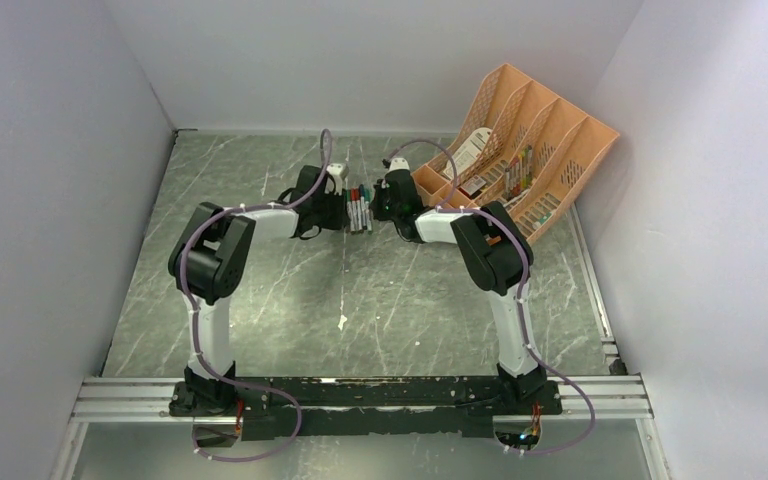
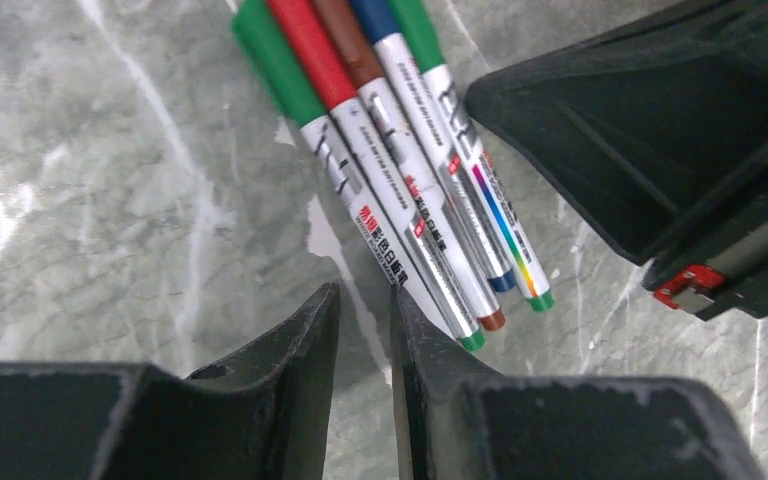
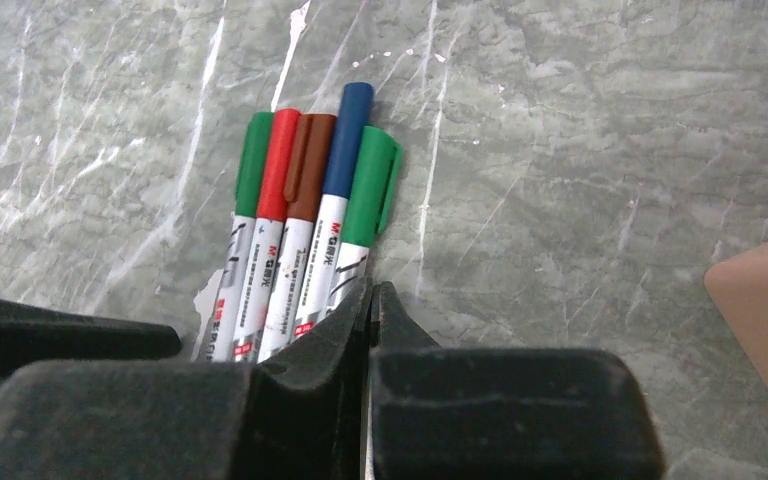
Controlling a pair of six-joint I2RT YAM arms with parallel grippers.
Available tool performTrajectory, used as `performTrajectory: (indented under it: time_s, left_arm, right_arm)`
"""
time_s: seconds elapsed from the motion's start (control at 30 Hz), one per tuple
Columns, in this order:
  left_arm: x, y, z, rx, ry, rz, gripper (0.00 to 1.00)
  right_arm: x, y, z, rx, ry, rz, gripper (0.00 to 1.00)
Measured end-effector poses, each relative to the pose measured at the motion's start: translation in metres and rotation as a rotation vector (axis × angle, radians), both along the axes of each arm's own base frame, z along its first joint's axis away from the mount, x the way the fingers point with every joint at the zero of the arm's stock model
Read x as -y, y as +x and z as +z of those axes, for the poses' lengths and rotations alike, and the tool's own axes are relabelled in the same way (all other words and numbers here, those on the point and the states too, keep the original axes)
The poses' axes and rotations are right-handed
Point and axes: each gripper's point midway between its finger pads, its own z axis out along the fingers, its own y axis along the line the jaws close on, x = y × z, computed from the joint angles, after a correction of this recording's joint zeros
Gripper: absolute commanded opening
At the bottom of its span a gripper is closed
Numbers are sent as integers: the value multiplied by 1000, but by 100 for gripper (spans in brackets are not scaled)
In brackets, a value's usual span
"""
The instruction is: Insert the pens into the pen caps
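Several pens (image 1: 360, 208) lie side by side in a tight row on the marble table, each with its pen cap on. In the right wrist view the caps read green (image 3: 253, 165), red (image 3: 280, 160), brown (image 3: 310, 165), blue (image 3: 348, 135) and green (image 3: 370, 185). My right gripper (image 3: 373, 287) is shut and empty, its tip against the barrel of the outer green pen. My left gripper (image 2: 364, 290) stands narrowly open beside the row's other side, near the pens' (image 2: 400, 190) tail ends. Only bare table shows between its fingers.
An orange organiser (image 1: 530, 150) with bunched coloured pens leans at the back right, close behind my right arm; its corner (image 3: 765, 320) shows in the right wrist view. Grey walls close in the table on three sides. My right gripper's black body (image 2: 660, 130) sits just across the pens.
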Motion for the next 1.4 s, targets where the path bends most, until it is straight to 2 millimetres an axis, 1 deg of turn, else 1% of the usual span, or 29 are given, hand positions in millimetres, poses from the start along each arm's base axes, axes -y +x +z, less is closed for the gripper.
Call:
performTrajectory:
  time_s: [0.13, 0.27, 0.37, 0.53, 0.57, 0.6, 0.63, 0.67, 0.73, 0.8, 0.83, 0.87, 0.9, 1.0, 1.07, 1.1, 1.13, 1.2, 1.3, 1.4]
  left_arm:
    - [9, -6, 0, -2, -3, -19, 35]
    - [11, -7, -1, -2, -4, -21, 36]
    - [8, -8, 0, -1, -5, -16, 36]
    - [-8, -14, 1, -19, 11, 5, 37]
    - [-12, -17, 1, -23, 17, 12, 37]
    - [-18, -21, 2, -26, 25, 21, 39]
    - [-23, -26, 4, -27, 30, 29, 41]
    - [-26, -30, 7, -24, 31, 37, 43]
    - [-36, -41, 21, 8, 22, 67, 52]
    - [-41, -47, 49, 90, -15, 91, 59]
    - [-42, -49, 66, 143, -42, 105, 62]
    - [-44, -50, 85, 201, -75, 126, 63]
    - [-46, -52, 108, 271, -111, 152, 64]
    - [-55, -57, 173, 442, -229, 226, 65]
    - [-59, -58, 203, 509, -283, 259, 65]
    - [-61, -59, 214, 532, -303, 271, 65]
    - [-63, -60, 220, 544, -316, 279, 65]
    - [-63, -61, 226, 553, -333, 286, 65]
    - [-63, -62, 226, 545, -344, 290, 61]
    - [-63, -63, 224, 531, -351, 294, 60]
  right_arm:
    - [0, 1, 0, 2, -2, 1, 0]
    - [1, 1, 0, 4, -4, -1, 0]
    - [7, -3, 1, 5, -10, -9, 0]
    - [25, -17, 2, -5, -40, -32, 0]
    - [29, -22, 3, -7, -47, -39, 5]
    - [34, -27, 7, -7, -50, -45, 13]
    - [38, -31, 11, -3, -50, -48, 21]
    - [43, -37, 19, 5, -46, -52, 32]
    - [49, -48, 39, 38, -21, -54, 50]
    - [54, -61, 70, 100, 21, -36, 71]
    - [54, -67, 80, 122, 38, -21, 86]
    - [54, -73, 93, 151, 48, 1, 97]
    - [55, -78, 104, 172, 58, 17, 100]
    - [59, -86, 130, 199, 68, 6, 100]
    - [64, -87, 139, 179, 56, -30, 100]
    - [67, -86, 143, 171, 39, -50, 100]
    - [72, -86, 146, 171, 18, -76, 100]
    - [81, -92, 148, 172, -17, -108, 100]
    - [91, -107, 149, 172, -48, -120, 100]
    - [100, -119, 151, 177, -58, -123, 100]
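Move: The five capped pens lie side by side, pointing roughly forward, between the two hands. Their middle is about 3 cm ahead and 4 cm to the right of the left hand, which is at their tail ends. It is some 4 cm to the left of the right hand and 2 cm back from it, and about 1 cm below both. The orange rack's middle is roughly 28 cm to the right of the right hand and 8 cm ahead. The row of pens gets a last nudge of about 1 cm rightward and slightly back from the left finger against its tail ends, with the right hand's shut tips held still at its cap side. Then both hands slide outward off the pens and lift clear: the left goes up some 22 cm, left and back, tipping its fingers up and widening them, while the right rises, draws back and right, and opens fully. ##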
